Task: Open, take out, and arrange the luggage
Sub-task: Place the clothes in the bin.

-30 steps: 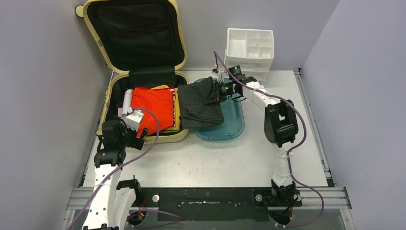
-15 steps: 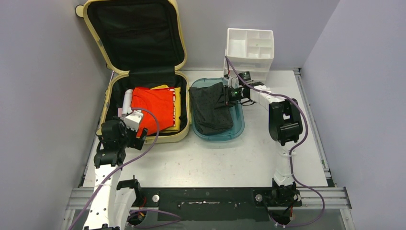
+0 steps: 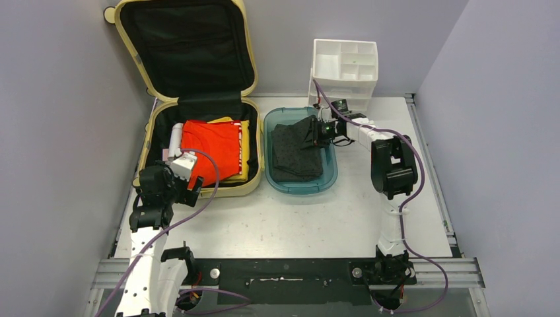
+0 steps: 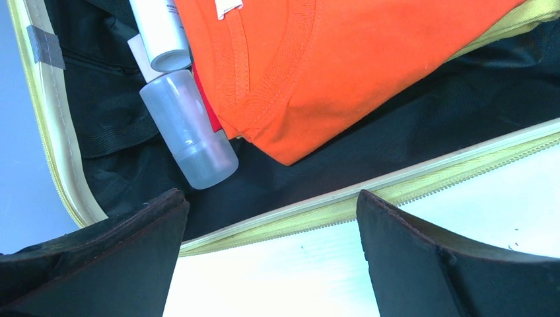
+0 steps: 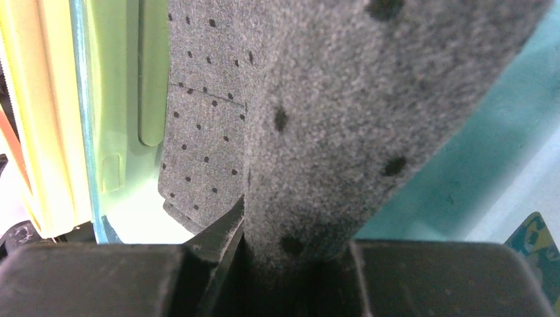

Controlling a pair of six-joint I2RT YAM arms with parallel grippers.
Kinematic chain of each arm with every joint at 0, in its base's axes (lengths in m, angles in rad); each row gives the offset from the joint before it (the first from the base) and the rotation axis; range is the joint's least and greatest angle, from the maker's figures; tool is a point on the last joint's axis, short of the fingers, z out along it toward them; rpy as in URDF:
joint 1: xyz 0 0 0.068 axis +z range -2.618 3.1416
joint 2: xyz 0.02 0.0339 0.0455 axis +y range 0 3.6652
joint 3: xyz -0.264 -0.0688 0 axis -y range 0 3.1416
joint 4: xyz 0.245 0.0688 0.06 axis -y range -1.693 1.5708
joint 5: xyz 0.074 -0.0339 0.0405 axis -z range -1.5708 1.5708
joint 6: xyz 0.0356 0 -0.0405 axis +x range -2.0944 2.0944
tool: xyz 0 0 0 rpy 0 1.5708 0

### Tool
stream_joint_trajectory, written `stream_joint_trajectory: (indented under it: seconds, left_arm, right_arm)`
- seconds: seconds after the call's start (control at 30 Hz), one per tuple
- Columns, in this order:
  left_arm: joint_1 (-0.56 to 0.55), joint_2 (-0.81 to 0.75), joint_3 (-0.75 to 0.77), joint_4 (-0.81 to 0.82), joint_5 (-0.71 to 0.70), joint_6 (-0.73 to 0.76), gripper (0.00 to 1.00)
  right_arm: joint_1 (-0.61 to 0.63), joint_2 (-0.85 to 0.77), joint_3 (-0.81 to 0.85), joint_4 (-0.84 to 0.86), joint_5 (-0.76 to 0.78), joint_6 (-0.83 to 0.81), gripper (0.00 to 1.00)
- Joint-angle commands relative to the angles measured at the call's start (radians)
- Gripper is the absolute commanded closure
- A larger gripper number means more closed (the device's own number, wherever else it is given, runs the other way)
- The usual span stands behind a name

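The luggage [image 3: 232,189], a pale-yellow suitcase, lies open at the back left with its lid up against the wall. Inside are a folded orange garment [image 3: 211,148] [image 4: 370,59], a yellow one [image 3: 244,148] under it, and a clear bottle [image 4: 191,139] beside a white tube [image 3: 175,139]. My left gripper [image 3: 193,185] [image 4: 272,201] hangs open over the suitcase's front rim, holding nothing. A grey dotted garment [image 3: 296,155] [image 5: 343,119] lies in the teal tray [image 3: 331,177], and my right gripper [image 3: 316,131] [image 5: 297,247] is shut on its right edge.
A white drawer organizer [image 3: 345,69] stands at the back, just behind the tray. The teal tray sits tight against the suitcase's right side. Grey walls close in on the left, back and right. The near half of the white table [image 3: 290,224] is bare.
My right gripper has carried the grey garment rightward off the suitcase edge and lowered it, so it now lies inside the teal tray. The left arm has not moved.
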Motion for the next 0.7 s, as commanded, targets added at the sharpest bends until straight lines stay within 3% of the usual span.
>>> stream_joint_trajectory:
  seconds: [0.0,0.1,0.2,0.5,0.53,0.6,0.67]
  left_arm:
    - [0.010,-0.013,-0.002,0.027,0.015,0.000,0.03]
    - [0.012,-0.012,-0.003,0.027,0.014,0.001,0.03]
    - [0.013,-0.011,-0.002,0.025,0.015,0.001,0.03]
    - [0.013,-0.007,-0.002,0.026,0.015,0.001,0.03]
    - [0.013,-0.006,-0.002,0.026,0.015,0.001,0.03]
    - [0.013,-0.006,-0.002,0.026,0.015,0.000,0.03]
    - [0.013,-0.005,0.000,0.026,0.015,-0.001,0.03]
  right_arm:
    - [0.004,0.022,0.007,0.003,0.030,-0.012,1.00]
    - [0.004,0.028,0.022,-0.012,0.037,-0.020,0.97]
    - [0.005,0.017,0.037,-0.037,0.063,-0.039,0.88]
    - [0.040,-0.090,0.080,-0.114,0.230,-0.117,0.48]
    - [0.048,-0.102,0.083,-0.121,0.252,-0.127,0.41]
    - [0.066,-0.121,0.086,-0.131,0.305,-0.145,0.11]
    - [0.086,-0.136,0.095,-0.143,0.346,-0.165,0.01]
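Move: The right hand still pinches the far right part of the grey clothes, whose middle lies about 5 cm back, 5 cm left and 3 cm below, inside the blue bin, itself centred some 5 cm back and 3 cm left. The orange shirt is roughly 34 cm left and 5 cm back; the white drawers stand 14 cm ahead, 11 cm right. From the left hand the grey clothes are about 10 cm ahead, 38 cm right. The right hand sinks about 1.5 cm and eases right, tipping its fingers down and opening wide to release the grey clothes. ##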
